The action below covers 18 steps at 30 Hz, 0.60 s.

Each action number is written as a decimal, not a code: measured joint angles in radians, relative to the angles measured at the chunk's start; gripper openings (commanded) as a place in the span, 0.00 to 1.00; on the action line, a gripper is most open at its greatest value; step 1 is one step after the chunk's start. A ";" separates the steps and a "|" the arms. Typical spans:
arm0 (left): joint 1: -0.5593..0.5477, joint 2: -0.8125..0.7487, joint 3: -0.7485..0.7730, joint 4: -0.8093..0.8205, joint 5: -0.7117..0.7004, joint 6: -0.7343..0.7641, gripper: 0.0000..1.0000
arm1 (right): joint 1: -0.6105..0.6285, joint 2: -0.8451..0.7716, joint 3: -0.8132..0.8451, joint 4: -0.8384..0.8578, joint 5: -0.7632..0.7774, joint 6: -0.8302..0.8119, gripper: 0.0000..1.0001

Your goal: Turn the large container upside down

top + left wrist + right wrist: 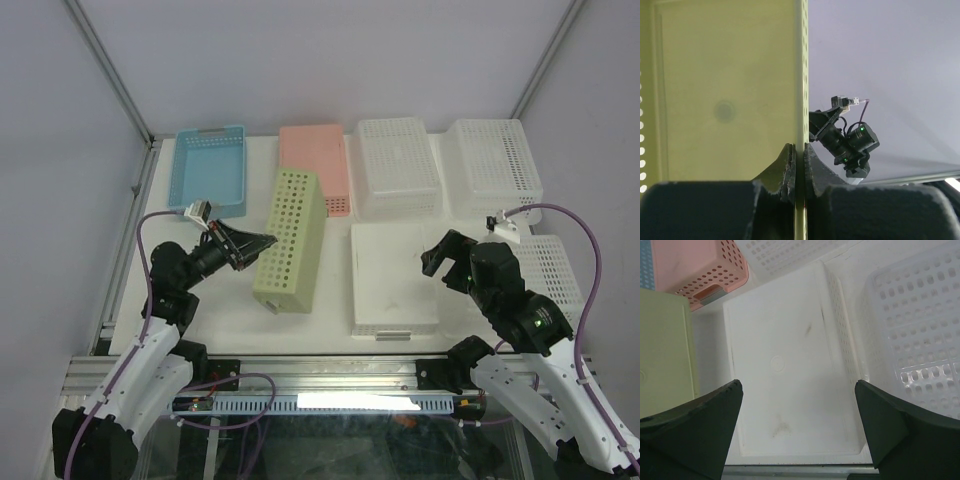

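Observation:
The large container (290, 240) is a pale green perforated bin, tipped up on one long side left of the table's middle. My left gripper (265, 242) is shut on its upper left wall. In the left wrist view the thin green wall runs straight up between the closed fingers of that gripper (800, 165), with the bin's flat bottom (725, 75) to the left. My right gripper (437, 262) hangs open and holds nothing. In the right wrist view it (797, 385) is over a white bin (785, 370) lying bottom up, and the green bin's edge (662, 355) shows at far left.
A blue tray (210, 170) and a pink basket (315, 160) sit at the back left. Two white baskets (398, 165) (492, 160) are at the back right, with another (550, 275) by the right arm. The white upturned bin (393, 275) lies right of the green one.

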 measured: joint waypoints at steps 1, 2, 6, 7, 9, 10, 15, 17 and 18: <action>-0.006 -0.007 -0.034 0.037 -0.002 -0.027 0.00 | 0.000 0.000 0.000 0.001 0.000 0.000 0.99; -0.013 -0.010 -0.066 0.070 -0.005 -0.055 0.00 | 0.000 0.000 0.000 0.001 0.000 0.000 0.99; -0.047 -0.008 -0.151 0.143 -0.030 -0.126 0.00 | 0.000 0.001 0.000 0.001 0.000 0.000 0.99; -0.054 -0.007 -0.166 0.161 -0.034 -0.139 0.00 | 0.000 0.001 0.000 0.001 0.000 0.000 0.99; -0.066 0.000 -0.195 0.211 -0.049 -0.170 0.00 | 0.000 0.001 0.000 0.001 -0.001 0.000 0.99; -0.072 0.004 -0.208 0.237 -0.055 -0.186 0.00 | 0.000 0.001 0.000 0.001 -0.001 0.000 0.99; -0.088 0.024 -0.285 0.361 -0.102 -0.267 0.00 | 0.000 0.002 0.000 0.006 -0.003 0.000 0.99; -0.092 0.032 -0.317 0.397 -0.124 -0.295 0.00 | 0.000 0.004 0.000 0.007 -0.004 0.000 0.99; -0.092 0.034 -0.328 0.406 -0.134 -0.306 0.00 | 0.000 0.005 0.000 0.007 -0.004 0.000 0.99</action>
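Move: The left hand already holds the green container on its side by one edge; the bare table it goes to is roughly 27 cm below and 8 cm to its right, level fore-and-aft. From this hand the near white container is about 28 cm right and 2 cm ahead, the pink one some 32 cm ahead and 8 cm right. From the right hand that bare spot lies about 26 cm left, 4 cm ahead, 21 cm lower. The left hand, keeping its pinch, lowers the green container about 6 cm towards the table, rolling left-side-down some 15 degrees. ##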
